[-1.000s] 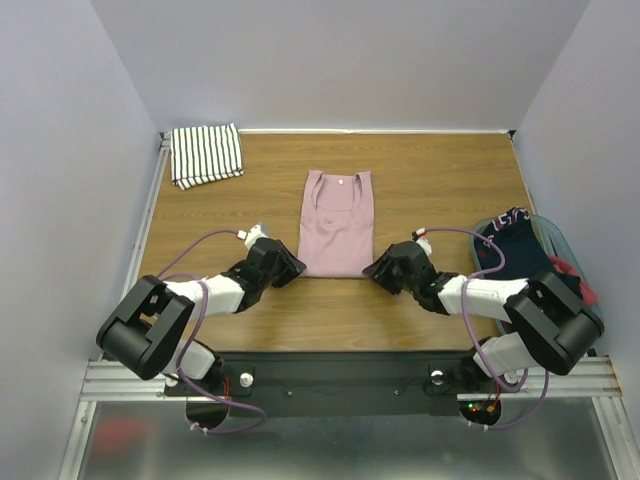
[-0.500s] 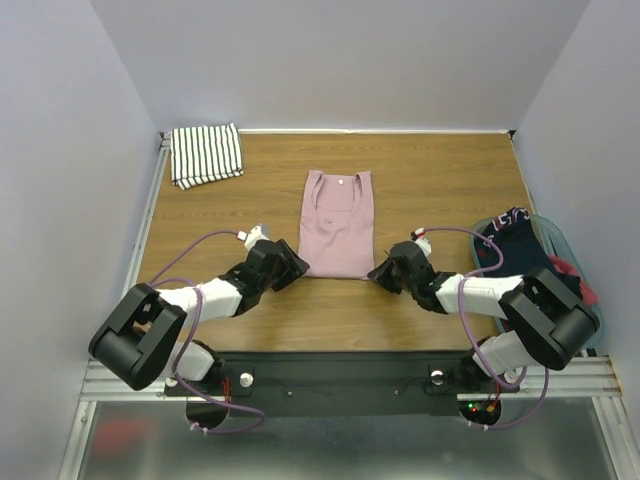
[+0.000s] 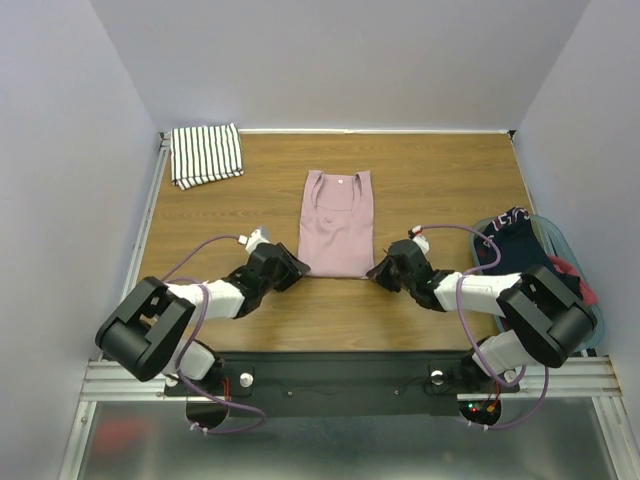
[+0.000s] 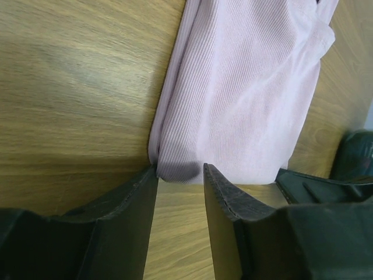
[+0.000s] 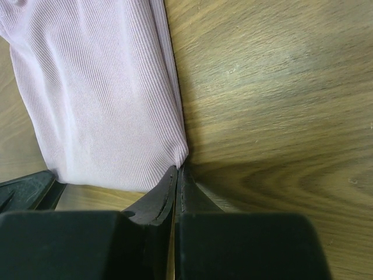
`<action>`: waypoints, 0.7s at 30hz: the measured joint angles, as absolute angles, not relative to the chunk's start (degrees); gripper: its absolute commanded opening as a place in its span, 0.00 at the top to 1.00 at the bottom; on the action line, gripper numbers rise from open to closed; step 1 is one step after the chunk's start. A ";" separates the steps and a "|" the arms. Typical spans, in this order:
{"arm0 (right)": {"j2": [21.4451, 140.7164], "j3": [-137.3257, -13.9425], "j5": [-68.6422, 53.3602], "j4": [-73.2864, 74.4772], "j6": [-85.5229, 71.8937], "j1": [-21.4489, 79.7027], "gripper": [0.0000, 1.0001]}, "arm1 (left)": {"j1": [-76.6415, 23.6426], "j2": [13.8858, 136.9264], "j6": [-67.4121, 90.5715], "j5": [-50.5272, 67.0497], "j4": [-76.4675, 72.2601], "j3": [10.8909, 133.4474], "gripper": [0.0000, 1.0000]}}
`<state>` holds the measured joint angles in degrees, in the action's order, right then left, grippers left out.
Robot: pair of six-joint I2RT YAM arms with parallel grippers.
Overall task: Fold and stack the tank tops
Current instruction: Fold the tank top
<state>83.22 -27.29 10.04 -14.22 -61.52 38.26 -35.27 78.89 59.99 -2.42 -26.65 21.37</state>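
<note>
The pink tank top point(image 3: 338, 225) lies flat at the table's middle, spread out unfolded with its hem nearest me. My left gripper point(image 3: 297, 268) is open at the hem's left corner; in the left wrist view its fingertips point(image 4: 152, 175) straddle that corner of the pink tank top point(image 4: 245, 87). My right gripper point(image 3: 372, 270) is shut at the hem's right corner, and in the right wrist view the pink tank top point(image 5: 99, 93) puckers into my right gripper point(image 5: 178, 169). The striped tank top point(image 3: 206, 154) sits folded at the far left corner.
A teal basket point(image 3: 592, 290) at the right edge holds a dark navy garment point(image 3: 515, 245) and a red garment point(image 3: 572, 275). Grey walls enclose the table on three sides.
My right gripper has shut on the hem's right corner. Both grippers have crept slightly closer to the hem; the pink top has not moved.
</note>
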 measured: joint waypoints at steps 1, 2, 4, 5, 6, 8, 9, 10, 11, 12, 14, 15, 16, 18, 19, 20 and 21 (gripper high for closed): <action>83.20 -27.31 10.04 -14.20 -61.43 38.26 1.00 | -35.27 79.33 60.25 -2.24 -27.35 21.37 0.53; 83.20 -27.33 10.02 -14.17 -61.34 38.26 1.00 | -35.29 79.72 60.40 -2.15 -27.77 21.39 0.56; 83.20 -27.42 10.00 -14.02 -61.21 38.26 1.00 | -35.29 80.51 60.75 -2.00 -28.64 21.47 0.60; 83.20 -27.51 10.00 -13.87 -61.12 38.26 1.00 | -35.31 80.79 60.88 -1.98 -28.86 21.47 0.63; 83.20 -27.59 9.98 -13.67 -60.95 38.26 1.00 | -35.31 81.21 60.99 -1.96 -29.21 21.56 0.72; 83.20 -27.73 9.98 -13.47 -60.66 38.26 1.00 | -35.31 81.73 60.66 -1.98 -29.04 21.82 0.94; 83.18 -27.73 9.96 -13.43 -60.36 38.26 1.00 | -35.35 82.28 61.06 -1.93 -29.12 21.98 1.00; 83.18 -27.75 9.96 -13.39 -59.99 38.26 1.00 | -35.42 82.46 60.75 -1.93 -29.04 22.13 1.00; 83.13 -27.86 9.89 -13.21 -59.53 38.26 1.00 | -35.55 82.43 60.51 -2.04 -28.77 22.33 1.00; 83.09 -28.08 9.78 -12.86 -58.94 38.26 1.00 | -35.62 82.41 60.51 -2.13 -28.56 22.41 1.00; 82.85 -28.49 9.32 -11.94 -57.32 38.26 1.00 | -35.88 81.84 60.38 -2.57 -27.68 22.46 1.00; 82.70 -28.60 9.08 -11.53 -56.55 38.26 1.00 | -36.16 81.30 60.34 -2.96 -26.87 22.46 1.00; 82.30 -28.69 8.60 -10.70 -55.61 38.26 1.00 | -36.75 80.20 60.27 -3.42 -25.26 22.39 1.00; 80.93 -28.69 7.68 -8.95 -53.78 38.35 1.00 | -37.82 77.76 60.31 -4.05 -22.59 21.76 1.00; 79.92 -28.69 7.33 -7.77 -52.82 38.46 1.00 | -38.37 76.36 60.31 -4.49 -21.23 21.26 1.00; 78.91 -28.69 7.16 -6.74 -51.96 38.76 1.00 | -39.03 74.70 60.45 -4.86 -19.77 20.78 1.00; 77.78 -28.69 7.03 -5.91 -51.42 39.27 1.00 | -40.14 72.44 60.64 -5.48 -17.93 20.10 1.00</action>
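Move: Just ahead of the half-open left fingers, about 1 cm out and 1 cm down, lies the near left corner of the folded pink tank top, whose middle is some 10 cm ahead and 7 cm right. The striped tank top lies roughly 25 cm ahead and 21 cm left of that hand. The shut right fingers already hold the near right corner; the left corner is about 14 cm to their left, the pink tank top's middle 10 cm ahead and 7 cm left. Sinking slightly, the left hand shuts its fingers and pinches the near left corner, then draws back about 3.5 cm towards the base. The right hand keeps its pinch on the other corner, at first staying put, then pulls back some 2 cm, rising about 1 cm and turning roughly 10 degrees counter-clockwise. ##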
